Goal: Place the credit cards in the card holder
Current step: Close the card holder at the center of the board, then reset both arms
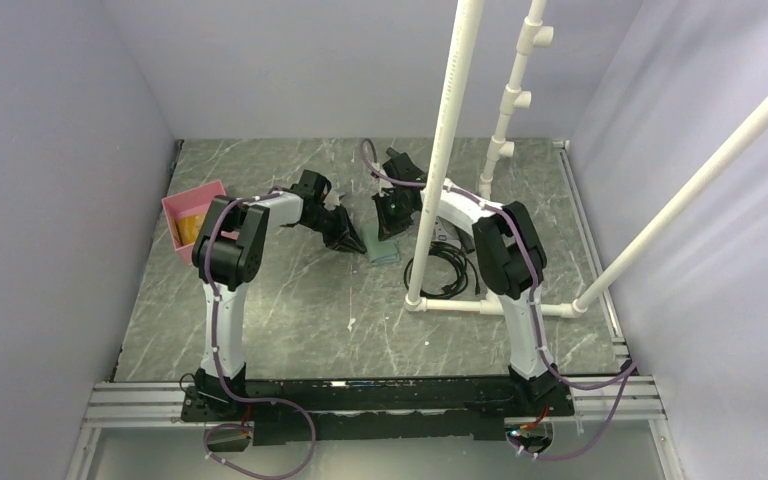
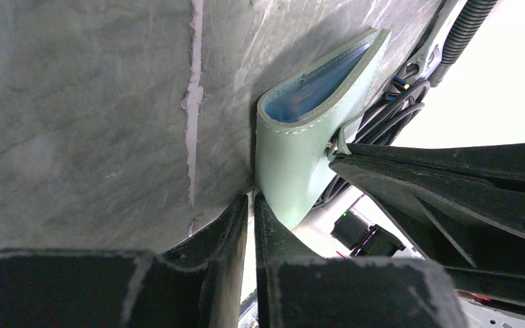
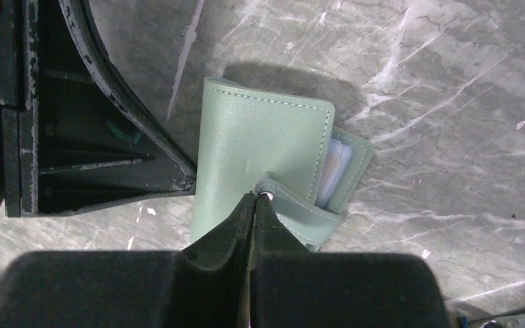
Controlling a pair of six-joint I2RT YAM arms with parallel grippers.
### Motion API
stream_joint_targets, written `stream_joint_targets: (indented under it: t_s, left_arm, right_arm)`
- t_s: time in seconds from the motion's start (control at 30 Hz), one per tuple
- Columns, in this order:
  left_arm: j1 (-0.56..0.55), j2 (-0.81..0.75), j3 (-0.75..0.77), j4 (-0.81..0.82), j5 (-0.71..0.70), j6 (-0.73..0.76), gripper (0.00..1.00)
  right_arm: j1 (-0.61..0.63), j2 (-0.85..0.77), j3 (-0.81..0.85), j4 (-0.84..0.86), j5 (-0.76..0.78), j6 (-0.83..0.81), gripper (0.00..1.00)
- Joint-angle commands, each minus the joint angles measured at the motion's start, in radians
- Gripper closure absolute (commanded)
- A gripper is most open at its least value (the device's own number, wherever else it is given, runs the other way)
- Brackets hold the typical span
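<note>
The card holder point(image 3: 260, 147) is a muted-green wallet lying folded on the marble table, with pale blue pockets point(image 2: 314, 89) showing in its open side. Its closure tab point(image 3: 307, 212) wraps round one edge. My right gripper point(image 3: 254, 198) is shut, its tips on the tab's snap. My left gripper point(image 2: 251, 199) is low on the table, its tips against the wallet's folded edge. Only a narrow slit parts its jaws, with nothing seen in it. In the top view both grippers meet over the wallet point(image 1: 385, 250). An orange-tan credit card point(image 1: 192, 228) lies in the pink tray.
The pink tray point(image 1: 182, 205) sits at the table's left edge beside the left arm. A white pipe frame point(image 1: 440, 150) stands right of the wallet, and a coiled black cable point(image 1: 447, 268) lies by its base. Grey walls close in on three sides.
</note>
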Motion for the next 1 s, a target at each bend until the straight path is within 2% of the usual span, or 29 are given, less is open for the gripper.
stream_joint_targets:
  t_s: [0.0,0.33,0.43,0.5,0.57,0.6,0.67,0.73,0.83,0.97]
  left_arm:
    - [-0.036,0.024,0.029,0.071,-0.027,0.001,0.84]
    - [-0.036,0.022,0.027,0.079,-0.021,0.001,0.85]
    - [-0.036,0.017,0.024,0.08,-0.012,-0.001,0.84]
    - [-0.033,0.006,0.03,0.07,-0.011,0.003,0.79]
    - [-0.028,-0.01,0.039,0.062,-0.002,0.008,0.76]
    - [-0.014,-0.027,0.033,0.07,0.004,0.01,0.74]
    - [0.019,-0.086,0.025,0.077,0.01,0.014,0.7]
    - [0.036,-0.104,0.067,0.007,0.012,0.065,0.65]
    - [0.041,-0.116,0.119,-0.078,0.032,0.109,0.61]
    - [0.041,-0.146,0.072,-0.024,0.061,0.087,0.52]
  right_arm:
    - [0.048,0.196,0.06,-0.132,0.044,0.03,1.0]
    - [0.06,0.354,0.156,-0.276,0.179,0.061,1.0]
    - [0.054,0.325,0.165,-0.254,0.11,0.052,1.0]
    - [0.031,0.256,0.17,-0.189,-0.041,0.059,0.83]
    - [-0.022,0.184,0.174,-0.09,-0.238,0.105,0.73]
    - [-0.046,0.148,0.172,-0.045,-0.268,0.126,0.67]
    - [-0.098,0.087,0.171,0.021,-0.362,0.144,0.61]
    - [-0.162,0.014,0.121,0.131,-0.483,0.207,0.57]
    - [-0.199,-0.077,0.144,0.055,-0.455,0.149,0.51]
    - [-0.21,-0.205,0.045,0.033,-0.324,0.12,0.45]
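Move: The card holder lies right under my shut right fingertips: its middle is about 1 cm back of them and 2 cm below, with the strap's snap at the tips. From my left hand, at the holder's spine, its middle is some 4 cm right, 1 cm ahead and 1 cm lower. From my right hand, the cable coil is about 11 cm right and 6 back, the red-handled tool roughly 10 right and 4 ahead, and the white pipe corner 6 right and 12 back. Keeping my right fingers shut, I bear down about 1.5 cm on the strap's snap, the hand tilting slightly, while my left hand stays braced at the spine. Then both hands come off: the right opens to about half and climbs some 8 cm, swinging forward and then right as it rolls about 20 degrees, and the left opens, rising 4–5 cm and a little forward. ##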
